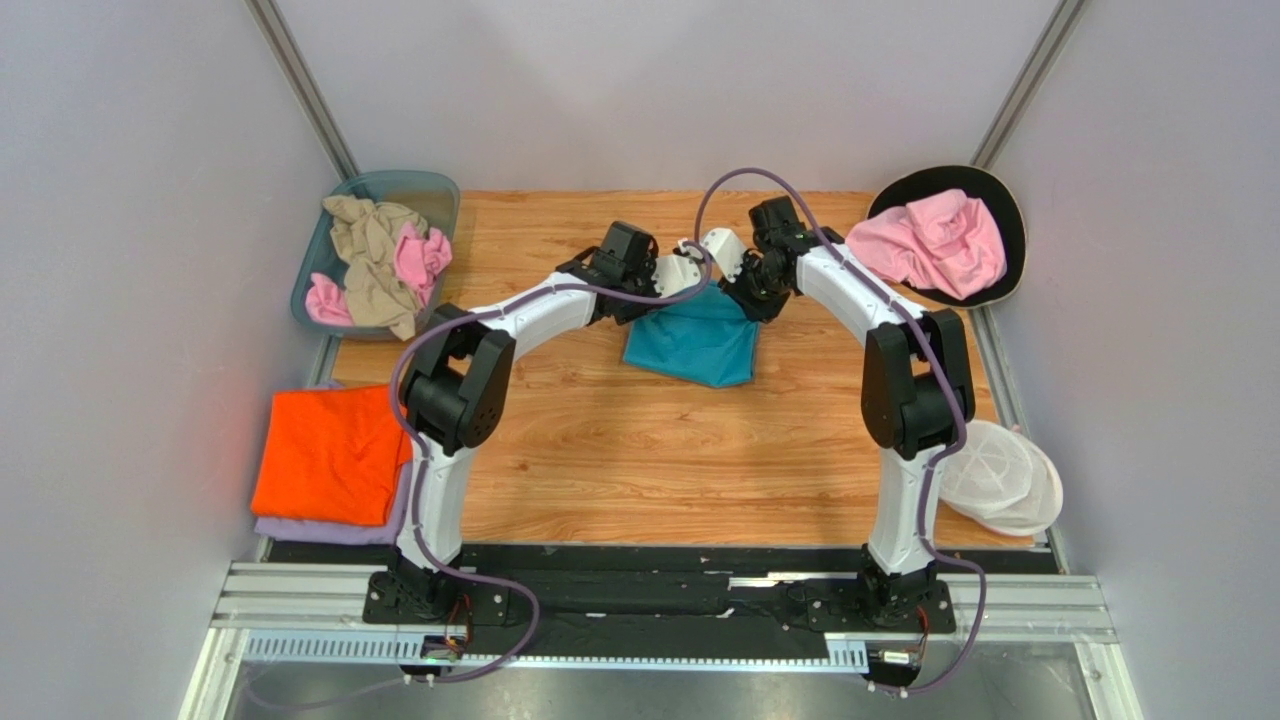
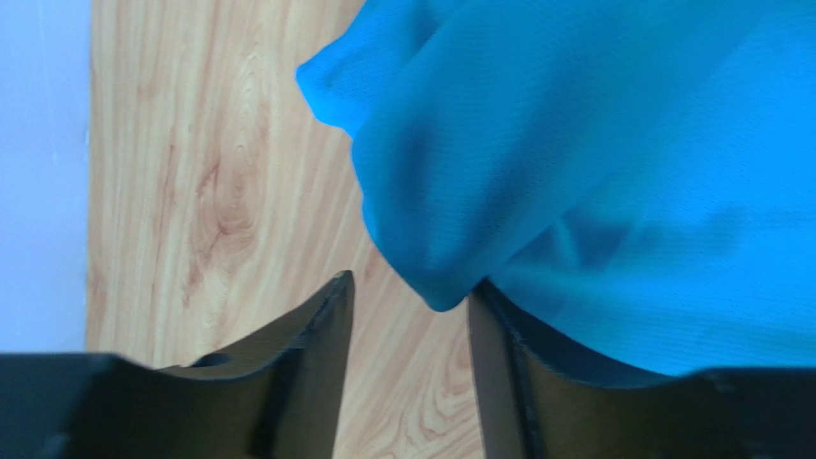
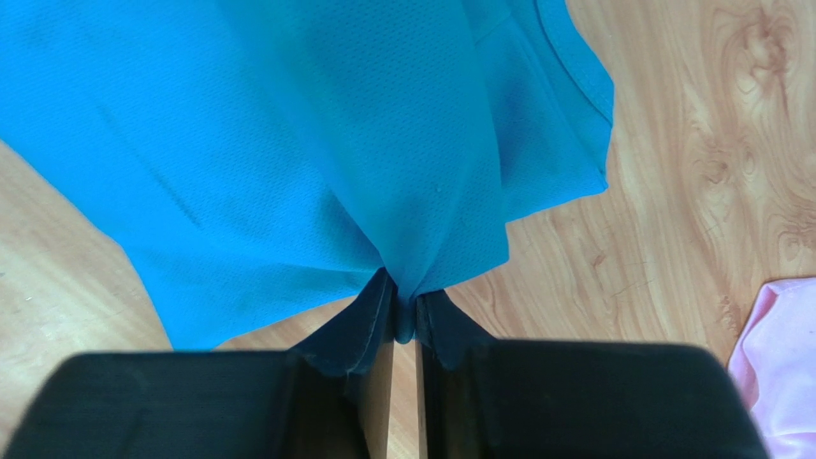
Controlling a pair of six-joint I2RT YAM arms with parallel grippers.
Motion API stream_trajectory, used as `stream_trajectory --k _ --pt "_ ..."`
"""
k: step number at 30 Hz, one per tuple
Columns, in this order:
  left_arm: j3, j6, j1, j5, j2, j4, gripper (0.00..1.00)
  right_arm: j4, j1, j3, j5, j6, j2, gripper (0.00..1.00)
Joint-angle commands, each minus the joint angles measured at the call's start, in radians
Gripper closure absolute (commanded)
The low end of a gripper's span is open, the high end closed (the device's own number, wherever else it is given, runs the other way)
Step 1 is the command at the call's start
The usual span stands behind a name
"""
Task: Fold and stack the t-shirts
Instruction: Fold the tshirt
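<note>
A teal t-shirt point(image 1: 691, 342) hangs bunched above the far middle of the wooden table point(image 1: 601, 450). My right gripper point(image 3: 402, 311) is shut on a pinch of its fabric point(image 3: 316, 143), which fans out from the fingers. In the top view the right gripper point(image 1: 739, 282) is at the shirt's upper right edge. My left gripper point(image 2: 412, 287) is open; the shirt point(image 2: 594, 172) lies beyond its right finger point(image 2: 498, 363), and a corner hangs at the mouth of the gap without being gripped. In the top view the left gripper point(image 1: 679, 279) is at the shirt's upper left edge.
A teal bin point(image 1: 439, 192) at the far left holds crumpled beige and pink shirts. A folded orange shirt point(image 1: 331, 450) lies on a lilac one at the left edge. A pink shirt point(image 1: 935, 240) lies on a black round pad at the far right. A white object point(image 1: 1004, 477) sits at the right edge.
</note>
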Motion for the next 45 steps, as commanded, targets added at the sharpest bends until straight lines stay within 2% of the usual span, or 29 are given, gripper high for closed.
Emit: stream_trajectory --k 1,2,3,5,7,9,18,25,34,45 --pt "0.079 0.003 -0.001 -0.058 0.018 0.096 0.39 0.058 0.001 0.042 0.055 -0.003 0.044 0.65" --pt "0.079 0.003 -0.002 -0.072 0.022 0.114 0.32 0.061 0.001 0.050 0.059 -0.003 0.052 0.60" --pt "0.076 0.003 -0.002 -0.078 0.022 0.127 0.29 0.067 -0.002 0.053 0.063 -0.001 0.055 0.55" --pt "0.076 0.000 -0.002 -0.099 0.024 0.157 0.22 0.084 -0.001 0.062 0.080 0.005 0.066 0.51" --pt "0.078 0.000 -0.001 -0.113 0.025 0.170 0.21 0.110 0.001 0.070 0.106 0.014 0.075 0.40" --pt "0.084 -0.006 -0.002 -0.127 0.024 0.184 0.20 0.126 -0.001 0.085 0.125 0.020 0.084 0.36" --pt "0.046 -0.018 -0.001 -0.173 -0.039 0.217 0.19 0.141 -0.001 0.176 0.169 0.055 0.132 0.33" --pt "-0.017 -0.004 -0.001 -0.179 -0.136 0.228 0.19 0.118 -0.001 0.211 0.143 0.065 0.132 0.33" --pt "-0.068 0.010 0.001 -0.204 -0.180 0.262 0.18 0.118 -0.001 0.257 0.118 0.078 0.136 0.33" --pt "-0.157 0.013 0.002 -0.222 -0.197 0.320 0.18 0.143 0.001 0.396 0.122 0.094 0.306 0.33"
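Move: The folded t-shirt's middle lies about 4 cm back and 5 cm right of the left hand, and 3 cm back and 7 cm left of the right hand, some 2 cm below both. The right fingers still pinch its right side; its far right corner is roughly 7 cm ahead and 3 cm left of them. The pink shirt in the bin sits about 10 cm ahead and 22 cm right of the right hand. Open the right gripper to let go of the t-shirt's right side, then slide it forward about 10 cm, low over the cloth to the far right corner, tipping the fingers forward a little and keeping them open. Bring the already parting left fingers wider, ease forward 4 cm, then lift some 9 cm clear of the cloth, tilting about 20 degrees, drifting left and finally sinking slightly. ##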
